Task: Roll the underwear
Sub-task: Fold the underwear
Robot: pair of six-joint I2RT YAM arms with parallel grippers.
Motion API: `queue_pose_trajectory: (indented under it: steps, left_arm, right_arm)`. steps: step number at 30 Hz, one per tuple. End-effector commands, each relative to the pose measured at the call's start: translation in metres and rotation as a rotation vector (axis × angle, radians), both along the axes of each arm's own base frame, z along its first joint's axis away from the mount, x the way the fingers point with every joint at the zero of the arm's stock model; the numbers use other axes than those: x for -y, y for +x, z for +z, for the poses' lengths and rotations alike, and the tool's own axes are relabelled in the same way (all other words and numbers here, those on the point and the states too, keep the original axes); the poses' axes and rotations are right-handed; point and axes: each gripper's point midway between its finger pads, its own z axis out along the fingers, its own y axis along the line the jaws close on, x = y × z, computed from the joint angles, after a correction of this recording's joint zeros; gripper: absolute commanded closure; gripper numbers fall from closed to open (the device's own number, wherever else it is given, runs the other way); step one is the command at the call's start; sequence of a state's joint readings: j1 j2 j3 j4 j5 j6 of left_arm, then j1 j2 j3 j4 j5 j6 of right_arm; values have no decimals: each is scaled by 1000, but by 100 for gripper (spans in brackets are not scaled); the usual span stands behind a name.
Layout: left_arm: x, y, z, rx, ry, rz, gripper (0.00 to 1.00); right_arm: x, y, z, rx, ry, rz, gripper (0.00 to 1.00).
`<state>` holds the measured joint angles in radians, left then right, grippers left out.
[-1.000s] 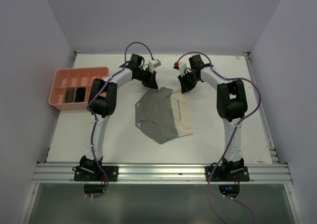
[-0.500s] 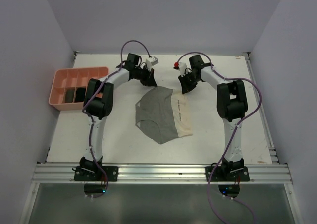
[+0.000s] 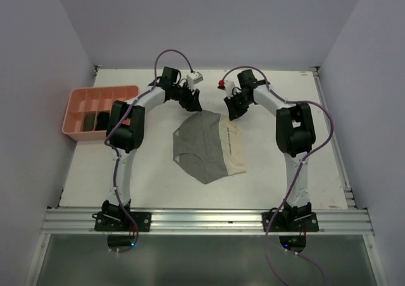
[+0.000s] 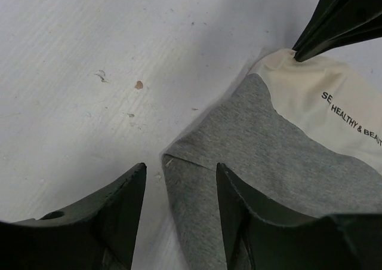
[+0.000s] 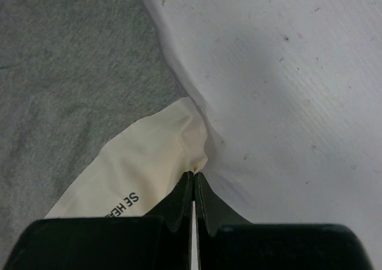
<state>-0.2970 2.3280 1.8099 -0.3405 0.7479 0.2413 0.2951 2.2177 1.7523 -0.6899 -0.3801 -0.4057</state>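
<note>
The underwear (image 3: 205, 148), grey with a cream waistband (image 3: 234, 143), lies spread flat on the white table. My left gripper (image 3: 195, 102) is open at its far left corner. In the left wrist view that gripper (image 4: 181, 168) straddles the folded grey edge (image 4: 286, 156), which lies loose on the table. My right gripper (image 3: 234, 113) is at the far right corner. The right wrist view shows this gripper (image 5: 194, 174) shut on the tip of the cream band (image 5: 143, 156), beside the grey cloth (image 5: 71, 73). Its dark fingers (image 4: 334, 19) also show in the left wrist view.
A pink compartment tray (image 3: 76, 105) stands at the table's left edge, with dark rolls (image 3: 95, 119) in its near compartments. White walls close in the table at the back and both sides. A metal rail (image 3: 202, 219) runs along the near edge.
My left gripper has opened and let go of the grey corner, which now rests on the table. The right gripper, still shut, has shifted slightly left.
</note>
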Motion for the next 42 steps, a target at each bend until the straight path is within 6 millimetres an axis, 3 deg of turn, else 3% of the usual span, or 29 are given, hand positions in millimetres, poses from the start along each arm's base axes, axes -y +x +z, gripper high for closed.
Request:
queue_pose_trajectory:
  steps: [1, 8, 14, 22, 33, 37, 42]
  left_arm:
    - [9, 1, 2, 73, -3, -91, 45]
    - [17, -10, 4, 180, -48, -263, 45]
    - [24, 4, 4, 234, -62, -294, 45]
    - [28, 5, -11, 201, -46, -312, 45]
    - [31, -13, -22, 158, -70, -375, 44]
    - [31, -12, -23, 153, -72, -372, 54]
    - [29, -8, -21, 133, -71, -339, 88]
  right_arm:
    - [-12, 5, 58, 119, 43, 35, 100]
    - [-18, -5, 79, 161, 49, 74, 100]
    - [-18, -11, 81, 164, 42, 89, 100]
    - [-16, -13, 86, 179, 37, 93, 100]
    - [-18, -16, 100, 207, 43, 107, 100]
    - [-16, -15, 100, 210, 33, 104, 100]
    - [-15, -14, 96, 204, 22, 99, 100]
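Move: The underwear's far grey waistband corner lies just past the left fingertips, about 2 cm to the right, 1 cm back and 3 cm below. The pale corner, already pinched in the right gripper, is some 10 cm to the left hand's right and 3 cm nearer the base; the underwear's middle is roughly 15 cm back and 2 cm right, lying flat. From the right hand the grey corner is about 8 cm left, 3 cm ahead and 2 cm lower. Keep the right gripper shut on the pale corner and raise it about 8 cm in two steps, with a slight drift left and back. Meanwhile ease the open left gripper some 2.5 cm down and as far right onto the grey waistband corner, turning it about 20 degrees clockwise; then close it to pinch that corner. ##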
